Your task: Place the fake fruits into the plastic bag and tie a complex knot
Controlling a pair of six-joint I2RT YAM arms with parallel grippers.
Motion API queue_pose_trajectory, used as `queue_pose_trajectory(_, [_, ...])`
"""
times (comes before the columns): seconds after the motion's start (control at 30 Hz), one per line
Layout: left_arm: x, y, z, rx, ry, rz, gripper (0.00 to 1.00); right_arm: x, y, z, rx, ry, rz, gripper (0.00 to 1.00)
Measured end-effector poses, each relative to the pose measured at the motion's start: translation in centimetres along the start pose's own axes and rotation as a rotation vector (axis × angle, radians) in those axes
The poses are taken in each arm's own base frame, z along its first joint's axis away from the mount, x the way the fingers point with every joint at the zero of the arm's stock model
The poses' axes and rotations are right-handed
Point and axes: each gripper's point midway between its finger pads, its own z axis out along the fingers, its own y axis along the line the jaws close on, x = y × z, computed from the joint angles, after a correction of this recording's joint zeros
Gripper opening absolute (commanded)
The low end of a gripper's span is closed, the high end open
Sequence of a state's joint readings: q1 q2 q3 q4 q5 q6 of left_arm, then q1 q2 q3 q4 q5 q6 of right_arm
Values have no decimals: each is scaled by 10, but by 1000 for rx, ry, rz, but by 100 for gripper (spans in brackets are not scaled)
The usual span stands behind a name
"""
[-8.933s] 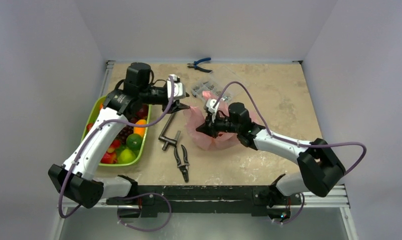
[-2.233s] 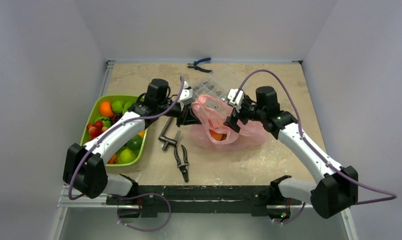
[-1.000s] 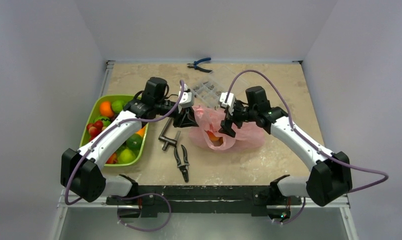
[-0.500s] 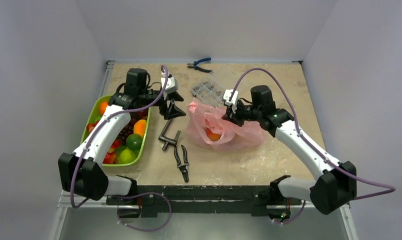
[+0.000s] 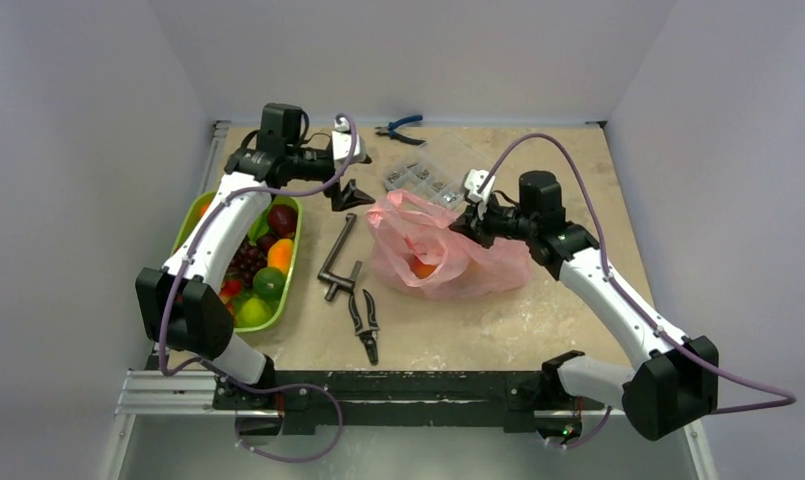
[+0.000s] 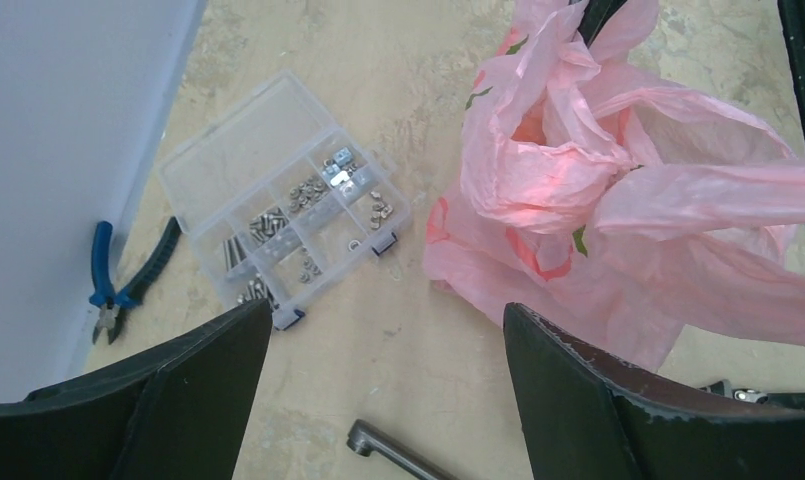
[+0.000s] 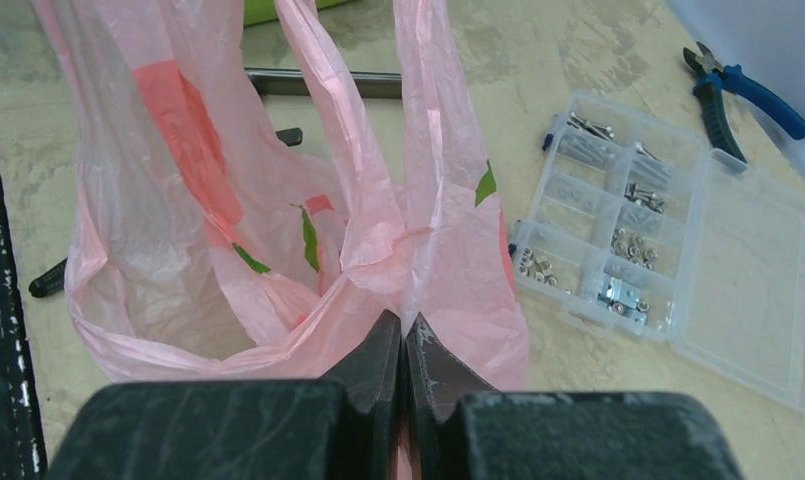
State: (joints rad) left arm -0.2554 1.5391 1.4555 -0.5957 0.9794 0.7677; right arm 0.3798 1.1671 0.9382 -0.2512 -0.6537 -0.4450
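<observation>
The pink plastic bag (image 5: 440, 252) lies crumpled in the middle of the table, with an orange fake fruit (image 5: 419, 268) showing through its film. My right gripper (image 5: 462, 222) is shut on a fold of the bag's upper rim (image 7: 378, 240), and film is pinched between its fingertips (image 7: 385, 345). My left gripper (image 5: 346, 190) hangs open and empty to the back left of the bag (image 6: 598, 200), apart from it. More fake fruits (image 5: 266, 282) fill the lime-green tray (image 5: 192, 212) at the left. No knot shows.
A clear screw box (image 5: 418, 178) and blue pliers (image 5: 399, 128) lie behind the bag. A dark metal crank tool (image 5: 335, 258) and black pliers (image 5: 363, 322) lie between the tray and the bag. The box (image 6: 288, 210) sits to the right of my left gripper.
My left gripper opened, left the bag's left edge and swung back and left. My right gripper shut on the bag's rim and drew it slightly right.
</observation>
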Motion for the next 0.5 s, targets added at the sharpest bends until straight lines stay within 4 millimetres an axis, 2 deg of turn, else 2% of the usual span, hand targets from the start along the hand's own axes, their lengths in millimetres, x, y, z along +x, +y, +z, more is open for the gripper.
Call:
queue_pose_trajectory(0.13, [-22,6,-3,22,-14,71,89,3,-2,-1,10,-26,35,0])
queue_pose_trajectory(0.3, [-30,-25,12,134,-17,135,89,7,3,0,-4,-38,67,0])
queue_pose_trajectory(0.47, [-35,-45,28,200,-25,169,80,3,3,0,-11,-53,65,0])
queue_pose_trajectory(0.5, [-34,-45,29,202,-26,170,74,3,3,0,-12,-56,64,0])
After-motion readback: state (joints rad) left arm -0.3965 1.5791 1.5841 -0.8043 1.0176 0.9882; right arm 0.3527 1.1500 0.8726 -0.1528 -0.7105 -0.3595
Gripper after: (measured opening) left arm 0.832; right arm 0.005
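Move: The loose top of the pink plastic bag is about 7 cm to the right of my left hand, 5 cm back and some 6 cm below. The parts box lies on the table about 13 cm right and 5 cm ahead of that hand, and the metal handle about 7 cm left and 11 cm back, both some 25 cm down. From my right hand, already shut on the bag, the loose top is about 12 cm left, 4 cm ahead and slightly lower. With its fingers staying wide open, I lift my left hand some 2.5 cm, then swing it right and back about 5 cm each way, sinking slightly and turning it about 15 degrees clockwise, so that it closes on the bag's loose top. My right hand stays put and keeps its pinch on the gathered plastic. ##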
